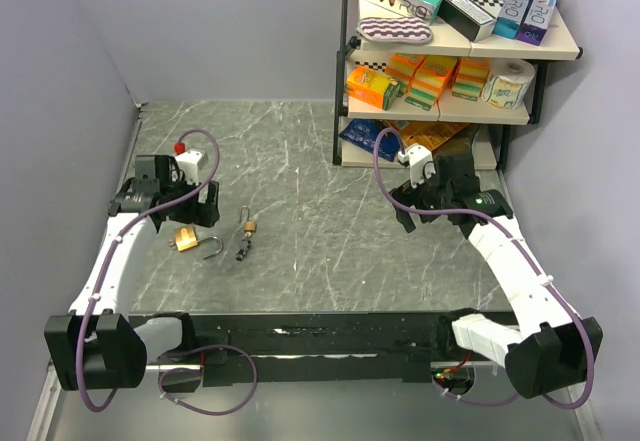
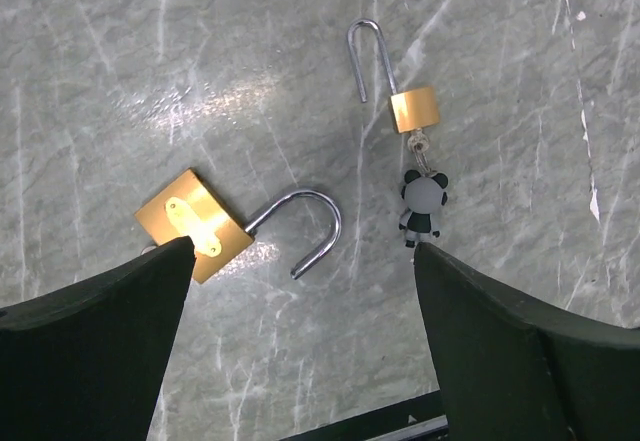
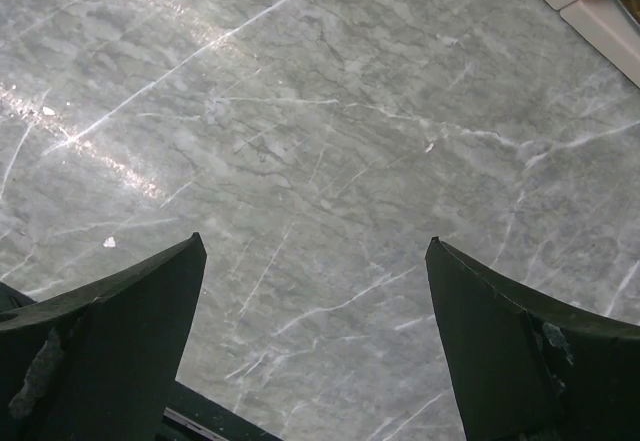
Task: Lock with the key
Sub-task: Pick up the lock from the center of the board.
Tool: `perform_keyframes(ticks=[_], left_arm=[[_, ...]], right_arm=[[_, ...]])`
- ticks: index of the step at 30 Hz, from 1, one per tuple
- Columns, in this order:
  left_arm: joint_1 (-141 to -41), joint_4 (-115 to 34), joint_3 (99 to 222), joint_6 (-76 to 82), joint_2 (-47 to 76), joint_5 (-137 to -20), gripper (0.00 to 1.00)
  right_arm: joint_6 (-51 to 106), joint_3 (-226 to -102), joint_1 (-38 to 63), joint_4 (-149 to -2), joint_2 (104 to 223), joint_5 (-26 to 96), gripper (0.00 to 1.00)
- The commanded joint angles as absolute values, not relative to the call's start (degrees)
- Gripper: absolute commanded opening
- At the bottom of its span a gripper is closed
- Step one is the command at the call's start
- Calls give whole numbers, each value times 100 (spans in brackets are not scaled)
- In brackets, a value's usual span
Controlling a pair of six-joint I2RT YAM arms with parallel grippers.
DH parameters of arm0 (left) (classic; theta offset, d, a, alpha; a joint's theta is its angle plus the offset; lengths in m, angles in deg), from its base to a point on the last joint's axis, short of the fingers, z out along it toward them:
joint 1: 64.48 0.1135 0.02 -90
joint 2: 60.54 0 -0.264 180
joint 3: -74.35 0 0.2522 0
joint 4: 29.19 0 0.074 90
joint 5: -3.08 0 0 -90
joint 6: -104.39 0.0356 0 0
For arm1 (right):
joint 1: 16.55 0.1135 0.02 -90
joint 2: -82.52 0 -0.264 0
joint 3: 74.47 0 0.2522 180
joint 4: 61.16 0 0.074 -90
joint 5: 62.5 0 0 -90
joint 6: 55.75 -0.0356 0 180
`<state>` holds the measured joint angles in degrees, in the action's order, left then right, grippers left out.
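Note:
Two brass padlocks lie on the marble table with their shackles open. The larger padlock [image 1: 185,239] [image 2: 195,223] lies just below my left gripper [image 1: 165,204] [image 2: 300,251], which hovers open with nothing between its fingers. To its right, the smaller padlock [image 1: 250,226] [image 2: 414,109] has the key [image 2: 420,146] in its bottom, with a panda charm [image 1: 242,251] [image 2: 424,206] hanging from it. My right gripper [image 1: 424,211] [image 3: 315,244] hangs open over bare table [image 3: 320,131], far right of both locks.
A shelf unit [image 1: 450,51] stocked with boxes, packets and a paper roll stands at the back right, close behind the right arm. Its corner [image 3: 590,1] shows in the right wrist view. A grey wall runs along the table's left edge.

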<state>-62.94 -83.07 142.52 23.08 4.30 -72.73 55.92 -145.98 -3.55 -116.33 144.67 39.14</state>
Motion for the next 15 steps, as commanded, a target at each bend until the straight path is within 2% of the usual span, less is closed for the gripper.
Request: perform_keyframes(ticks=[1, 7, 15], left_arm=[[-6369, -8485, 14602, 3097, 695, -6927, 96], [-6387, -9363, 15630, 4817, 1398, -6039, 96], [-6650, -9945, 16484, 6568, 2375, -5610, 96]], right_arm=[[5368, -14913, -301, -11755, 14554, 3989, 100], [5236, -15150, -240, -11904, 14852, 4288, 100], [5033, -15388, -99, -12089, 15142, 4605, 100]])
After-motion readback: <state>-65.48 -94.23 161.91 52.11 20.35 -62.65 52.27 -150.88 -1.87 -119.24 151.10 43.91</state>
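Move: The small brass lock with the panda charm, nearest the middle of the board, lies some 7 cm to the left hand's right, about 3 cm ahead and 12 cm below. The big open brass lock lies about 1 cm ahead, 5 cm left and 12 cm below that hand. From the right hand, the small brass lock is about 28 cm left, 3 cm ahead and 15 cm below. Left hand, open, swings forward-right and up about 5 cm, turning 30 degrees clockwise; right hand drifts left, open. ##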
